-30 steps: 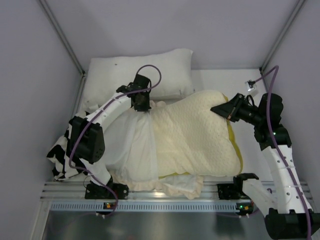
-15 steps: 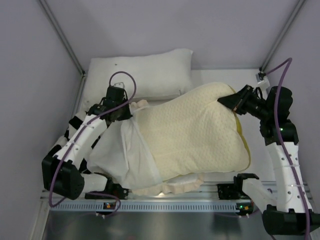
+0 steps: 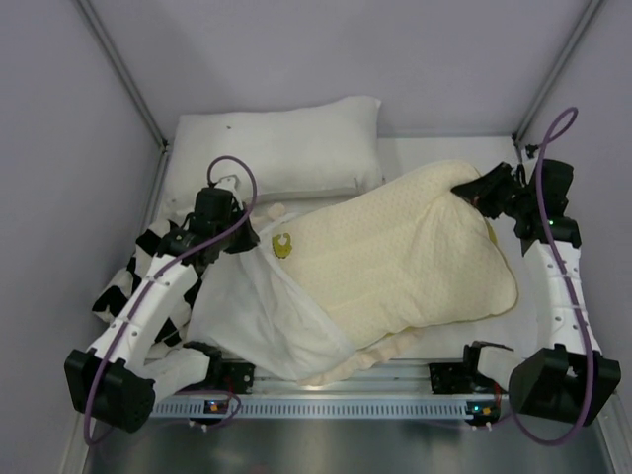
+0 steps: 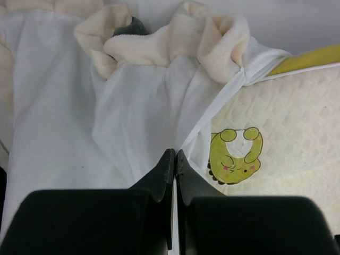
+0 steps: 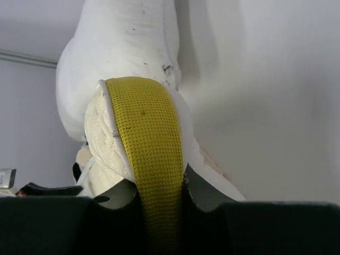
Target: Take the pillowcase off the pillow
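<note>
The cream quilted pillow (image 3: 405, 257) lies across the middle, more than half of it bare, with a small green cartoon patch (image 3: 283, 245) showing. The pillowcase (image 3: 257, 316), its white inner side out, is bunched over the pillow's left end. Its cream ruffle (image 4: 175, 42) lies crumpled beyond my left fingers. My left gripper (image 3: 245, 240) (image 4: 175, 155) is shut on the thin white pillowcase cloth at its hem, right beside the pillow (image 4: 287, 122). My right gripper (image 3: 466, 190) (image 5: 159, 186) is shut on the pillow's yellow edge band (image 5: 149, 138) at the far right corner.
A plain white pillow (image 3: 286, 148) lies along the back wall. A black-and-white striped cloth (image 3: 117, 294) is bunched at the left under my left arm. The metal rail (image 3: 326, 407) runs along the near edge, and grey walls close in on both sides.
My left gripper has drawn the pillowcase leftward, baring more of the pillow and its green patch. My right gripper has carried the pillow's corner farther right and back.
</note>
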You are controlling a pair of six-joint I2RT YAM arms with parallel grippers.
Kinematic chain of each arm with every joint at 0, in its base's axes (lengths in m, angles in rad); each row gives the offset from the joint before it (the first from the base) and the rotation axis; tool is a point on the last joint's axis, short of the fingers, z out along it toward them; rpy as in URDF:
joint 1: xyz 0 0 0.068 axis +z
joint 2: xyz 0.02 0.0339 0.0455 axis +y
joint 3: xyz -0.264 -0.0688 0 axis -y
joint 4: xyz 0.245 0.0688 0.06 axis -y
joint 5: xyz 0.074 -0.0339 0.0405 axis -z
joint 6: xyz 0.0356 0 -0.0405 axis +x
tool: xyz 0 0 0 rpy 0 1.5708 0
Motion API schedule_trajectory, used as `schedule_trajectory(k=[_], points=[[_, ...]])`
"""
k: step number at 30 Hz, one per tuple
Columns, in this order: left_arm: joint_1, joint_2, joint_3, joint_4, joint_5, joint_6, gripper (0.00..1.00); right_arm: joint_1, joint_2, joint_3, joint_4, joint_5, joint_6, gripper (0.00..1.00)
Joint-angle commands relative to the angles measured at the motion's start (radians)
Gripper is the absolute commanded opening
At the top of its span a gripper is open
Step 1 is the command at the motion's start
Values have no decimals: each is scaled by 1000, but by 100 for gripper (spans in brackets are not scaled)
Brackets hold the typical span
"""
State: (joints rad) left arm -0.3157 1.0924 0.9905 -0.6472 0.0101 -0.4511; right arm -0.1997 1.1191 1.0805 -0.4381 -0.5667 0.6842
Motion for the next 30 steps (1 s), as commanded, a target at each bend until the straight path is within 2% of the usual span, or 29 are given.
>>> schedule_trajectory(k=[1,2,3,6,11,14,16,21,23,27,28,29,30], points=[[10,-31,-23,-25,39,-4,0,28,-15,-30,139,125,-23,23],[10,-35,-24,-25,45,-4,0,34,-2,-34,127,129,-53,35],[10,-40,-27,-22,56,-3,0,39,7,-34,119,126,-66,52],[10,-55,-26,-14,83,-11,0,59,34,-22,81,129,-120,66],[10,-71,-10,6,137,-27,0,94,24,19,7,206,-199,75],[10,-81,3,15,174,-44,0,172,-10,65,-45,392,-256,83],[10,-97,10,32,201,-54,0,225,-22,85,-73,461,-275,85],[10,-121,39,61,248,-93,0,235,27,203,-123,611,-310,91],[10,-127,51,66,278,-107,0,233,71,290,-137,594,-319,93],[10,-141,94,66,324,-126,0,252,117,397,-125,460,-322,96],[10,-146,100,67,330,-127,0,258,123,400,-96,385,-334,96],[10,-158,108,66,349,-132,0,267,128,388,-32,200,-336,97],[10,-163,125,67,358,-136,0,293,136,378,1,109,-333,97]])
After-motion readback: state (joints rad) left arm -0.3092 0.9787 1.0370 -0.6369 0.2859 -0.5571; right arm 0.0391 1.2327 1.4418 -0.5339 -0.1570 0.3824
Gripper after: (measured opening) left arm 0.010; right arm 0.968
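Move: Pinched in the right hand's fingers is the far right corner of the cream pillow; the pillow's middle lies about 8 cm back, 10 cm left and 17 cm below, and the white pillow some 43 cm left, 15 cm ahead, 20 cm below. The left hand holds the pillowcase's edge, with the cream pillow's middle some 33 cm right, level ahead, 10 cm below; the bear print lies about 5 cm right, 2 cm ahead, 8 cm below. Opening wide, the right hand lets go of the cream pillow's corner while dipping about 4 cm, then climbs clear of it some 12 cm and slightly forward, rolling its left side down. The left hand keeps its pinch on the pillowcase's edge, easing back and right, then lifting to finish about 6 cm higher, rolling its right side up some 15 degrees. ##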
